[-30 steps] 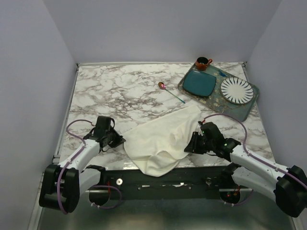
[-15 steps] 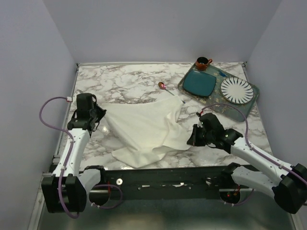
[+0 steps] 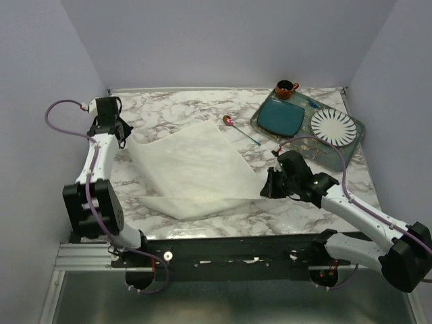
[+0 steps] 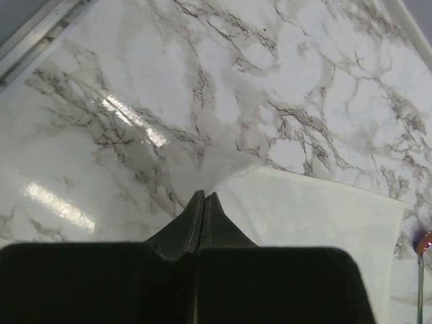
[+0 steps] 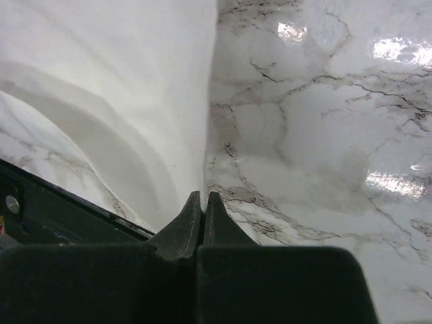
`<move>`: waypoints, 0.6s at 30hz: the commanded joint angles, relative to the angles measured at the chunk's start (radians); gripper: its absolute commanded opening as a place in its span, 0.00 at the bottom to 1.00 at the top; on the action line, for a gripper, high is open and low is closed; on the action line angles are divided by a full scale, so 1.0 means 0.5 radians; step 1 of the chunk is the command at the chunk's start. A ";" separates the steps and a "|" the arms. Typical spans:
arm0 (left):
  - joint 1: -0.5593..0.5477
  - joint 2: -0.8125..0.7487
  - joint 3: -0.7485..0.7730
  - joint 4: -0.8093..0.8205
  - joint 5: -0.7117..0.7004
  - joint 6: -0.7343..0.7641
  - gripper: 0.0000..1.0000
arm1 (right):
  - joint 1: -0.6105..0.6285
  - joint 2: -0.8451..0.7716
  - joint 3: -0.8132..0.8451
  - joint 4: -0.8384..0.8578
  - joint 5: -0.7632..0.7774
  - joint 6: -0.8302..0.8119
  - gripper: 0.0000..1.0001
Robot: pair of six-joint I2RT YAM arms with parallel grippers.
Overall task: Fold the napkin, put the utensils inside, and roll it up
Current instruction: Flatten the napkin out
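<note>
The cream napkin [image 3: 192, 169] is spread across the middle of the marble table [image 3: 169, 111], stretched between my two grippers. My left gripper [image 3: 126, 138] is shut on its far left corner, and the cloth [image 4: 310, 209] runs away to the right of the closed left gripper [image 4: 204, 196]. My right gripper [image 3: 265, 190] is shut on the near right corner. There the napkin [image 5: 121, 101] rises in folds from the tips of the right gripper [image 5: 204, 196]. The spoon [image 3: 240, 130], with a coppery bowl and teal handle, lies just beyond the napkin's far edge; the spoon [image 4: 423, 244] also shows at that view's right border.
A grey-green tray [image 3: 305, 140] at the back right carries a teal square plate [image 3: 282, 116] and a white ribbed round plate [image 3: 333, 127]. A small brown cup [image 3: 285, 88] stands at the tray's far corner. The black front rail [image 5: 40, 209] runs below the napkin.
Both grippers closed on the napkin. The left arm swung far back and left, pulling its corner. The bunched cloth that hung over the front edge now lies stretched out.
</note>
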 commanded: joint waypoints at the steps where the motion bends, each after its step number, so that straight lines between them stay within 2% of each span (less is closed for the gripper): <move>1: -0.025 0.562 0.364 -0.026 0.259 0.249 0.00 | 0.009 0.000 -0.124 0.039 0.058 0.033 0.01; 5: -0.163 0.866 0.811 -0.118 0.376 0.284 0.00 | 0.012 -0.184 -0.268 0.094 0.107 0.192 0.01; 8: -0.286 1.167 1.133 -0.173 0.582 0.293 0.00 | 0.012 -0.355 -0.378 0.191 0.102 0.317 0.00; 10: -0.390 1.354 1.318 -0.240 0.460 0.360 0.00 | 0.012 -0.402 -0.455 0.278 0.046 0.346 0.01; 11: -0.427 1.394 1.498 -0.362 0.247 0.439 0.07 | 0.009 -0.390 -0.455 0.299 0.013 0.355 0.01; 12: -0.467 1.407 1.515 -0.381 0.175 0.452 0.26 | 0.012 -0.371 -0.449 0.299 -0.018 0.346 0.01; 13: -0.473 1.319 1.482 -0.379 0.122 0.422 0.48 | 0.012 -0.347 -0.428 0.296 -0.028 0.334 0.01; 14: -0.473 1.248 1.354 -0.366 0.055 0.404 0.89 | 0.009 -0.304 -0.419 0.284 -0.055 0.312 0.01; 15: -0.479 1.178 1.282 -0.363 -0.082 0.413 0.99 | 0.009 -0.291 -0.415 0.281 -0.061 0.303 0.01; 18: -0.498 0.804 0.887 -0.376 -0.282 0.382 0.99 | 0.012 -0.255 -0.406 0.287 -0.080 0.272 0.00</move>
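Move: My left hand still holds a napkin corner about 17 cm up. The bare table it is carried to lies some 14 cm ahead and 13 cm right; the napkin's far corner lies about 13 cm ahead and 30 cm right, the red-headed spoon 8 cm ahead and 42 cm right. My right hand keeps the opposite corner about 8 cm above the table, over its spot 2 cm back and 1 cm right, with the spoon 30 cm ahead and 7 cm left. I swing my left hand forward about 16 cm, dipping some 5 cm, then sweep it some 13 cm right while turning about 25 degrees clockwise, carrying the corner out over the bare table. There I open its fingers wide and let go, easing back slightly. My right hand, still shut on its corner, sinks about 3 cm and draws back 2 cm. ##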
